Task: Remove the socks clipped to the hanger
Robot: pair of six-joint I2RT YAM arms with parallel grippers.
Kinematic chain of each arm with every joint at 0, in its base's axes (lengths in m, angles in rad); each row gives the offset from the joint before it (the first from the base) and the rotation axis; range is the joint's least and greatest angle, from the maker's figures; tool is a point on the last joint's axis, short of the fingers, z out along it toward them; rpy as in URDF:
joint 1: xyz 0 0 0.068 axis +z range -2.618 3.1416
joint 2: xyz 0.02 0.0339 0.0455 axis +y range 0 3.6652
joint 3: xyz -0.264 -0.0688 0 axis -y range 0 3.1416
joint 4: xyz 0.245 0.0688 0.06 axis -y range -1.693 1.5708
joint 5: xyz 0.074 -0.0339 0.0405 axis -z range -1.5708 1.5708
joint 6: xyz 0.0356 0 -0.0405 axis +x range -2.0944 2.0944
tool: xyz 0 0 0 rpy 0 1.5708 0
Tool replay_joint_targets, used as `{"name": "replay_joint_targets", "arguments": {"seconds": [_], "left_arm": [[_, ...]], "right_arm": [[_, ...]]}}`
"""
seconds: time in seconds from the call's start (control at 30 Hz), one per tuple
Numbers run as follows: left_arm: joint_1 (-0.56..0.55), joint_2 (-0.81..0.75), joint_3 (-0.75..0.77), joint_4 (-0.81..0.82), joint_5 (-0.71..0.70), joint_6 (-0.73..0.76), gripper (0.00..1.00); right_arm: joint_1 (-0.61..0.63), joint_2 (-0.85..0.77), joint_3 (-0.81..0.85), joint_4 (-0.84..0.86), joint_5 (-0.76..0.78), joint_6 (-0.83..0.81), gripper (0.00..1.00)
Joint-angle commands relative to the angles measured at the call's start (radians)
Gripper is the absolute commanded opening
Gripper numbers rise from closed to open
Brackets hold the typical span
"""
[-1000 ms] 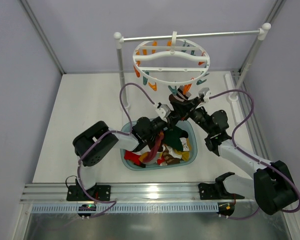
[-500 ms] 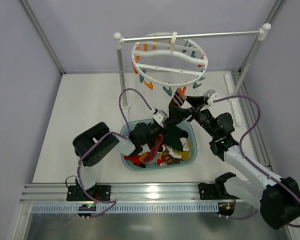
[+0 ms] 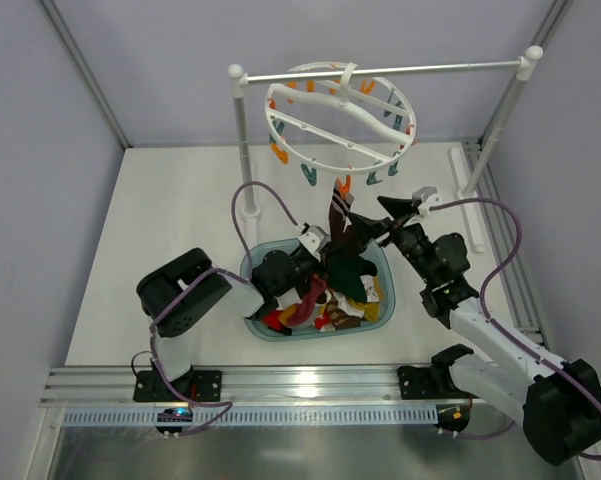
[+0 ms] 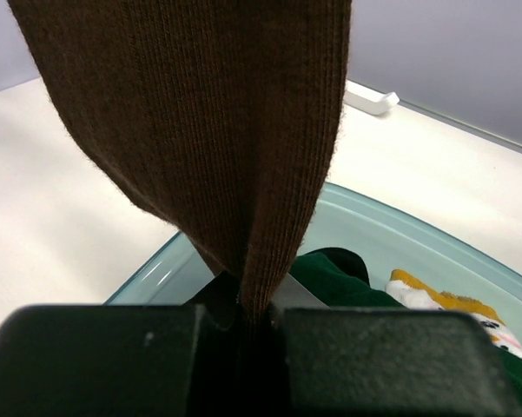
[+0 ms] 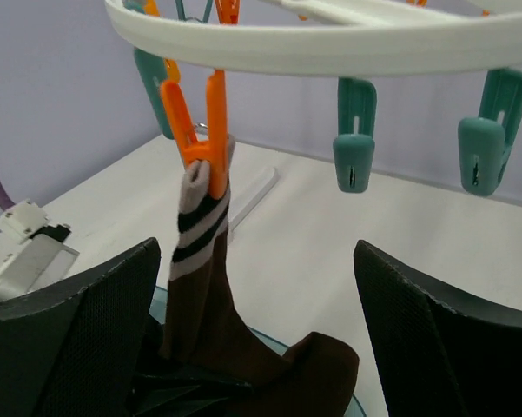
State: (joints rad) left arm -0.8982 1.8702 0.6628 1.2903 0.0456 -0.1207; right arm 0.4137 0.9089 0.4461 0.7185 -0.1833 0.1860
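Note:
The white ring hanger (image 3: 340, 125) hangs tilted from the rail, with orange and teal clips round its rim (image 5: 330, 39). An orange clip (image 5: 200, 122) pinches the striped cuff of a dark brown sock (image 5: 208, 304). That sock (image 3: 340, 222) stretches down from the clip to my left gripper (image 3: 330, 252), which is shut on its lower part (image 4: 217, 130) just above the basket. My right gripper (image 3: 395, 215) stands open to the right of the sock, its fingers (image 5: 69, 330) on either side below the clip, touching nothing.
A teal basket (image 3: 380, 318) under the grippers holds several loose socks, among them a green one (image 4: 347, 278). The white two-post rail stand (image 3: 242, 120) carries the hanger at the back. Purple cables loop off both arms. Empty teal clips (image 5: 354, 130) hang nearby.
My right gripper has opened and drawn back from the orange clip. My left gripper has shut on the brown sock and moved down toward the basket, and the hanger has turned.

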Motion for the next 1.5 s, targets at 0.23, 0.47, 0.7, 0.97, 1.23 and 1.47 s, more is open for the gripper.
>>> {"name": "replay_joint_targets", "arguments": {"seconds": [0.23,0.47,0.7,0.97,1.23,1.47], "left_arm": [[0.005,-0.042,-0.011,0.218,-0.009,0.029,0.0],[0.013,-0.023,0.014,0.181,0.002,0.026,0.0],[0.013,-0.017,0.024,0.181,0.019,0.013,0.0],[0.013,-0.019,0.023,0.178,0.03,0.007,0.0],[0.013,-0.022,0.02,0.178,0.043,0.001,0.0],[0.013,-0.02,0.021,0.178,0.054,-0.005,0.0]], "right_arm": [[0.014,0.14,0.121,0.079,-0.015,0.006,0.92],[0.037,0.162,0.186,0.052,-0.03,-0.02,0.92],[0.045,0.203,0.272,-0.002,-0.051,-0.048,0.92],[0.053,0.285,0.351,-0.024,-0.045,-0.068,0.91],[0.089,0.291,0.335,0.022,0.03,-0.111,0.82],[0.115,0.306,0.327,0.061,0.102,-0.14,0.68]]}}
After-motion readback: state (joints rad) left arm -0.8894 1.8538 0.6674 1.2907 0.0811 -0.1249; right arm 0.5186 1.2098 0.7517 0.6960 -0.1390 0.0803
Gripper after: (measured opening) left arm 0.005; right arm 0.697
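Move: From the open right gripper, the orange clip holding the striped brown sock is about 5 cm ahead, 6 cm to the left and 4 cm up. The sock's middle hangs some 3 cm ahead, 5 cm left and 5 cm below this gripper. A teal clip sits roughly 7 cm to the right of the orange one and 1 cm farther out. From the left gripper, the orange clip lies about 5 cm ahead, 3 cm right and 18 cm up. Bring the open right gripper about 8 cm left and forward, rising some 3 cm overall, to the orange clip: dip slightly as you start forward, climb leftward, then ease forward again with a small sink. Once the clip is between the fingers, begin closing them part-way. Keep the left gripper shut on the brown sock, lifting it just 1 cm. ##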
